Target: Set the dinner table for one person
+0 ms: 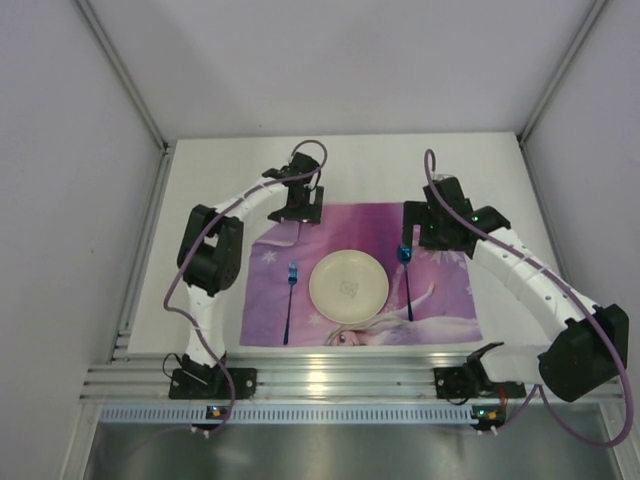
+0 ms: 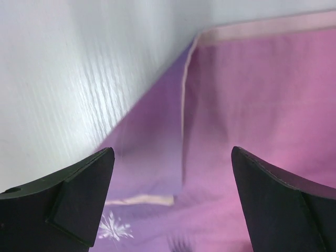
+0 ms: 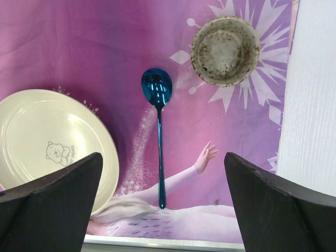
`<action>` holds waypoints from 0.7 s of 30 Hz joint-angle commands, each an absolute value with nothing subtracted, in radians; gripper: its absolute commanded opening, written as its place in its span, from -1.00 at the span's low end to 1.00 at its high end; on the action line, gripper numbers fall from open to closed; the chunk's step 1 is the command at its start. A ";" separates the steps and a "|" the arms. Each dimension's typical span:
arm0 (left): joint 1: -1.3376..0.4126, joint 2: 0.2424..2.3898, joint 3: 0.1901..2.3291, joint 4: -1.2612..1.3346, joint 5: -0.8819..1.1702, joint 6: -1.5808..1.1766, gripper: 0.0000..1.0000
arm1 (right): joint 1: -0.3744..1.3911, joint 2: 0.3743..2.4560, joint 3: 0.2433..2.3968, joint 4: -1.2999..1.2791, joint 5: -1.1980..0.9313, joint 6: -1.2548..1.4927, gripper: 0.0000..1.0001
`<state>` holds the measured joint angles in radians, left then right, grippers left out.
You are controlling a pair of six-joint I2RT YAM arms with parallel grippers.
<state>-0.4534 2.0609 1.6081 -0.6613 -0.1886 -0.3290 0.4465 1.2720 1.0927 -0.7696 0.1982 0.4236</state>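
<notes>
The dinner table (image 1: 350, 165) is a white top with a purple placemat (image 1: 440, 300) in its middle. On the mat lie a cream plate (image 1: 348, 285), a blue fork (image 1: 291, 280) to its left and a blue spoon (image 1: 406, 262) to its right. My left gripper (image 1: 300, 212) hangs open and empty over the mat's far left corner, where the placemat (image 2: 252, 105) lies creased with its pale edge folded. My right gripper (image 1: 425, 228) stands open over the mat's far right part. Its wrist view shows the spoon (image 3: 157, 100), the plate (image 3: 47, 142) and a small speckled bowl (image 3: 226, 50).
Ribbed aluminium rails (image 1: 330, 380) run along the near edge, with both arm bases bolted there. White walls close in the table on the left, right and back. Bare tabletop (image 2: 63, 79) lies left of the mat's corner, and more of it (image 3: 310, 105) right of the mat.
</notes>
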 commanded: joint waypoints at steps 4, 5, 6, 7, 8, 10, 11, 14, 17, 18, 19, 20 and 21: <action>-0.453 2.219 1.807 -0.798 -0.451 -0.200 0.97 | 0.442 1.216 1.104 -0.781 0.245 0.439 0.99; -0.453 2.226 1.818 -0.802 -0.468 -0.189 0.97 | 0.442 1.216 1.103 -0.782 0.248 0.439 0.99; -0.449 2.230 1.831 -0.810 -0.498 -0.184 0.97 | 0.442 1.216 1.103 -0.781 0.253 0.440 1.00; -0.448 2.230 1.832 -0.814 -0.508 -0.183 0.97 | 0.440 1.219 1.104 -0.782 0.253 0.440 0.99; -0.443 2.224 1.830 -0.816 -0.517 -0.181 0.97 | 0.440 1.223 1.104 -0.781 0.253 0.442 1.00; -0.420 2.206 1.819 -0.821 -0.541 -0.175 0.97 | 0.442 1.227 1.109 -0.782 0.255 0.440 1.00; -0.414 2.200 1.815 -0.818 -0.554 -0.170 0.97 | 0.440 1.230 1.112 -0.784 0.256 0.440 0.99; -0.390 2.187 1.799 -0.813 -0.597 -0.158 0.97 | 0.440 1.242 1.115 -0.782 0.256 0.437 1.00; -0.348 2.194 1.825 -0.824 -0.659 -0.160 0.97 | 0.440 1.264 1.120 -0.781 0.252 0.428 0.99; -0.327 2.210 1.876 -0.859 -0.688 -0.161 0.97 | 0.442 1.270 1.126 -0.781 0.244 0.423 0.99; -0.319 2.217 1.916 -0.885 -0.721 -0.185 0.97 | 0.442 1.282 1.129 -0.781 0.241 0.423 0.99; -0.299 2.220 1.952 -0.915 -0.777 -0.202 0.97 | 0.440 1.287 1.132 -0.778 0.238 0.419 0.99; -0.292 2.212 2.017 -0.945 -0.785 -0.213 0.97 | 0.439 1.293 1.140 -0.779 0.233 0.417 0.99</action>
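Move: The folded-over back-left corner of the placemat is just under my open left hand: the flap's middle is about 4 cm to the left, 4 cm back and 2 cm below. The fork lies some 27 cm back and 2 cm left of this hand, and the plate 22 cm back and 17 cm to the right. From my right hand the flap is roughly 42 cm left, 6 cm ahead and 12 cm down. My left hand dips about 2 cm onto the cloth while easing forward, then sweeps left with gathering speed, some 12 cm in all and 5 cm forward, dragging the folded corner outward with open fingers. The wrist rolls nearly 30 degrees so the fingertips swing left, and the hand climbs slowly, most at the end. ##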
